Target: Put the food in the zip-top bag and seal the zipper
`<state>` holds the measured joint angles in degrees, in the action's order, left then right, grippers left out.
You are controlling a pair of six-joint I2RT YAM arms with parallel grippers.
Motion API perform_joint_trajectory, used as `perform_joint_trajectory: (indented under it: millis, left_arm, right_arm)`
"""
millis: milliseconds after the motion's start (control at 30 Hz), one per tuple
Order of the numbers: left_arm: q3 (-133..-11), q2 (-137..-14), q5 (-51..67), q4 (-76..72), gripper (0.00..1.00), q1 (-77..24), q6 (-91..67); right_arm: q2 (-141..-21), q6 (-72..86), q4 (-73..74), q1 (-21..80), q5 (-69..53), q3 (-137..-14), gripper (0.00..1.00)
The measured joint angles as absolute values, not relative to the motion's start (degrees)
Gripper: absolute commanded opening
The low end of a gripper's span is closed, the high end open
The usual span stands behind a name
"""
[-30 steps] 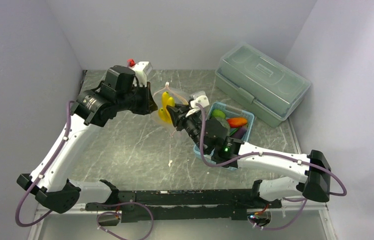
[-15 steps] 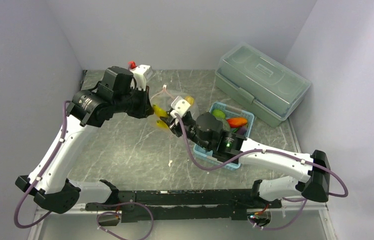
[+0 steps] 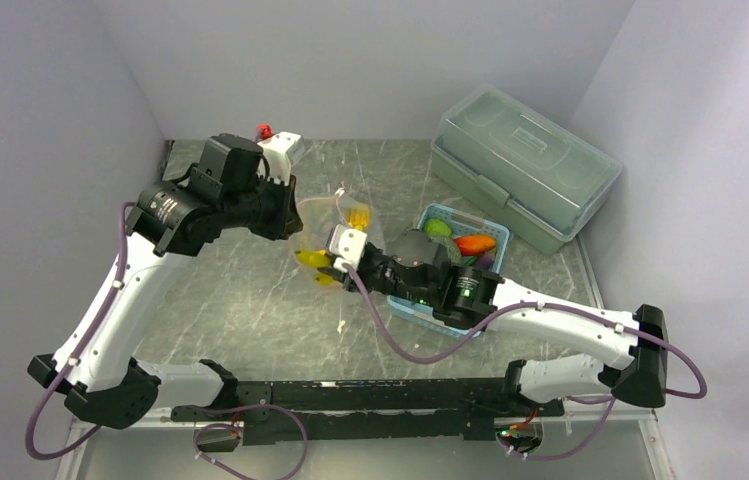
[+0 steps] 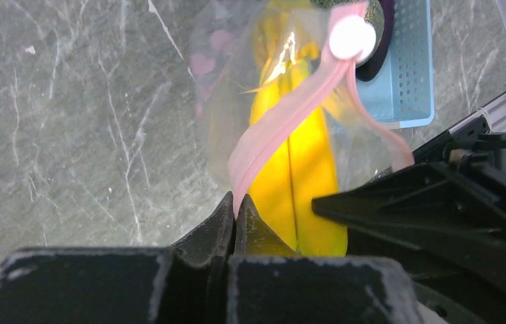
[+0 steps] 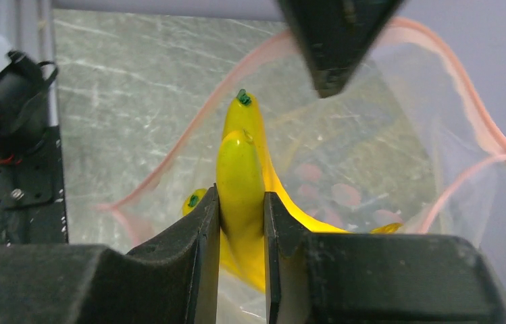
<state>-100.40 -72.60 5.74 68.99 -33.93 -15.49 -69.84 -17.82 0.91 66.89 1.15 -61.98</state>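
My left gripper [image 4: 235, 206] is shut on the pale pink zipper [image 4: 284, 121] of the clear zip-top bag [image 3: 335, 212] and holds its mouth up above the table. My right gripper [image 5: 242, 202] is shut on the yellow bananas [image 5: 240, 162]. The bananas reach into the open bag mouth, with the zipper [image 5: 452, 74] looping around them. From above, the bananas [image 3: 315, 262] show at the right gripper [image 3: 328, 262], just below and right of the left gripper [image 3: 295, 222]. A lime-green fruit [image 3: 437, 227], an orange-red piece [image 3: 474, 243] and a purple eggplant [image 3: 483, 262] lie in the blue basket [image 3: 405, 305].
The translucent grey-green lidded box [image 3: 525, 165] stands at the back right. The right arm lies over the blue basket. A white slider [image 4: 351, 37] sits at the far end of the zipper. Grey walls close in the table at the left, back and right.
My right gripper has carried the bananas left and toward the near side, into the bag's mouth. The left gripper has shifted slightly left with the bag.
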Motion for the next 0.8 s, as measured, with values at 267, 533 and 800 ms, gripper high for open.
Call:
perform_joint_trajectory:
  millis: [267, 533, 800]
  left_arm:
    - [-100.6, -71.8, 5.7, 67.4, 0.0, -33.9, -14.7]
    - [-100.6, -71.7, 6.8, 66.7, 0.0, -33.9, -14.7]
    - [-100.6, -71.7, 8.4, 66.7, 0.0, -33.9, -14.7]
  right_arm:
    - [-67.4, -22.3, 5.0, 67.3, -4.9, -62.0, 0.0]
    - [-66.3, -22.6, 4.4, 67.3, -4.2, -61.4, 0.13]
    - [-66.3, -23.1, 1.0, 67.3, -0.9, -59.2, 0.56]
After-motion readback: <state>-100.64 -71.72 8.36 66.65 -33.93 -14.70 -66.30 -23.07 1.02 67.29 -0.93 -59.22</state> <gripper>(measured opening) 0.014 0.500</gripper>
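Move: The right hand, still gripping the bananas by their near end at the open mouth, has the bag's middle about 5 cm ahead, 1 cm left and 6 cm below it. The zipper slider is about 12 cm ahead of that hand and 2 cm right; the blue basket is some 24 cm right, 4 cm ahead and 15 cm lower. From the left hand, still pinching the rim, the bag's middle is about 2 cm back, 4 cm right and 8 cm down. The right hand backs about 2 cm, eases forward 1 cm and opens, releasing the bananas into the bag. ##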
